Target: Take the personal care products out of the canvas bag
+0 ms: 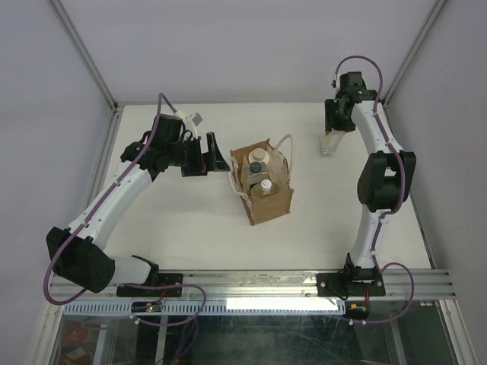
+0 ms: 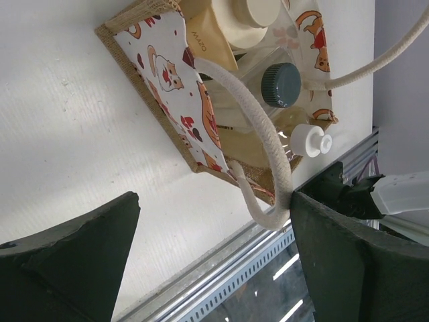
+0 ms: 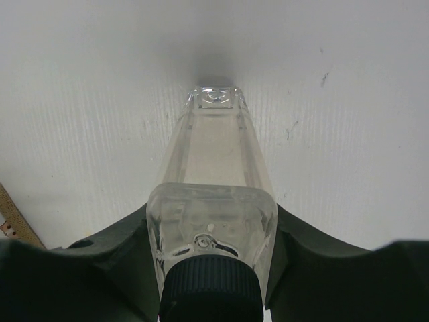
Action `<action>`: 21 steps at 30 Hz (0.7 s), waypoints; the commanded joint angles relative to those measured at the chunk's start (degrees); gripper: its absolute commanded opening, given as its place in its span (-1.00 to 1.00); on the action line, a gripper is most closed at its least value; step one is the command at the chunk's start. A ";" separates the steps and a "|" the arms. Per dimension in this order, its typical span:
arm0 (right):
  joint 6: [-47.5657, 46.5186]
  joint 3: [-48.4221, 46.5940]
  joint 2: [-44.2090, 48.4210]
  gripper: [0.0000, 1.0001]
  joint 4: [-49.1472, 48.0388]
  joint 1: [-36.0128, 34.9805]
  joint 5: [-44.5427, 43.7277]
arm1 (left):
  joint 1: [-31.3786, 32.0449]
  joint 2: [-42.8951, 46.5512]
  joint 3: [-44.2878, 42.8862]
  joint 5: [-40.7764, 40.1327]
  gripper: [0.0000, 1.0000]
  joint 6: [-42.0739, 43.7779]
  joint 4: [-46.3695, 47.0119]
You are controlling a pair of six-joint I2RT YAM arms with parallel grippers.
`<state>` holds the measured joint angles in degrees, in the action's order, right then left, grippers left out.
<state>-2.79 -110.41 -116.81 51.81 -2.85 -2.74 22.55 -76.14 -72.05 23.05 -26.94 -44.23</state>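
The canvas bag [image 1: 268,202] stands upright mid-table with cream handles [image 1: 286,144]. Three bottles stand inside it: a whitish one [image 1: 256,156], a dark-capped clear one [image 1: 256,166] and a white-capped amber one [image 1: 265,185]. My left gripper [image 1: 210,156] is open and empty just left of the bag. In the left wrist view the bag's patterned panel [image 2: 167,74], a handle loop [image 2: 268,161], the dark cap [image 2: 280,84] and the white cap [image 2: 312,141] show ahead of the open gripper [image 2: 214,261]. My right gripper [image 1: 333,128] is shut on a clear squarish bottle [image 3: 211,154] with a black cap, upright at the back right, its base at the table.
A metal rail [image 1: 251,283] runs along the near table edge. Enclosure walls and posts [image 1: 114,106] bound the table on the left, back and right. A corner of the bag [image 3: 9,215] shows at the left of the right wrist view.
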 commanded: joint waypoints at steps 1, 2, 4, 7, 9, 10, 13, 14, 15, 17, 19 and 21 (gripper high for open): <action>-1.50 -5.25 1.73 -0.92 -4.44 0.31 -0.04 | 0.39 2.05 -1.56 -0.55 0.86 1.25 0.51; -1.59 -5.25 1.50 -0.91 -4.42 0.30 -0.14 | 0.34 2.09 -1.60 -0.59 0.86 1.24 0.54; -1.53 -5.23 1.10 -0.84 -4.42 0.35 0.03 | 0.31 2.14 -1.62 -0.64 0.86 1.27 0.46; -1.36 -5.42 0.58 -0.58 -4.35 0.34 0.37 | 0.33 2.27 -1.39 -0.73 0.86 1.14 0.46; -1.18 -5.59 0.37 -0.45 -4.19 0.32 0.22 | 0.33 2.44 -1.35 -0.84 0.86 1.10 0.40; -1.05 -5.68 0.30 -0.36 -4.18 0.35 0.15 | 0.32 2.48 -1.34 -0.82 0.86 1.02 0.37; -0.72 -5.93 0.35 -0.03 -4.01 0.35 0.24 | 0.32 2.64 -1.34 -0.94 0.86 0.92 0.37; -0.61 -6.04 0.42 0.06 -3.98 0.31 0.20 | 0.31 2.60 -1.34 -0.91 0.86 0.88 0.37; -0.52 -6.04 0.59 0.17 -3.88 0.34 0.18 | 0.31 2.58 -1.39 -0.90 0.86 0.84 0.33; -0.19 -6.19 0.95 0.33 -3.62 0.30 0.10 | 0.35 2.57 -1.42 -0.81 0.86 0.75 0.38; 0.41 -6.13 1.89 0.54 -3.29 0.30 -0.21 | 0.31 2.52 -1.51 -0.60 0.86 0.75 0.38; 1.21 -5.76 3.25 0.67 -2.81 0.22 -0.60 | 0.31 2.49 -1.53 -0.47 0.86 0.66 0.38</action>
<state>-2.68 -113.69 -118.56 50.85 -2.83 -2.76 22.55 -75.66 -72.05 22.55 -26.76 -45.01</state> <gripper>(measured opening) 0.787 0.930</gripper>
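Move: The right hand still holds the clear, black-capped bottle near its top. The bottle's middle is about 6 cm below the hand and 2 cm ahead, and the bare table spot it goes to is some 14 cm below and 2 cm ahead. The canvas bag lies about 16 cm back and 23 cm left of this hand, its middle 8 cm lower. From the left hand, that spot is roughly 23 cm ahead, 38 cm right and 21 cm down. With the bottle still pinched between its fingers, the right hand sinks gently by about 1 cm onto the bare table at the far right, wrist steady, to set the bottle's base down. The fingers then spread from half open to about four-fifths, both pads coming off the bottle's sides, while the hand starts back up by some 2 cm and eases about 1 cm forward over the cap. ##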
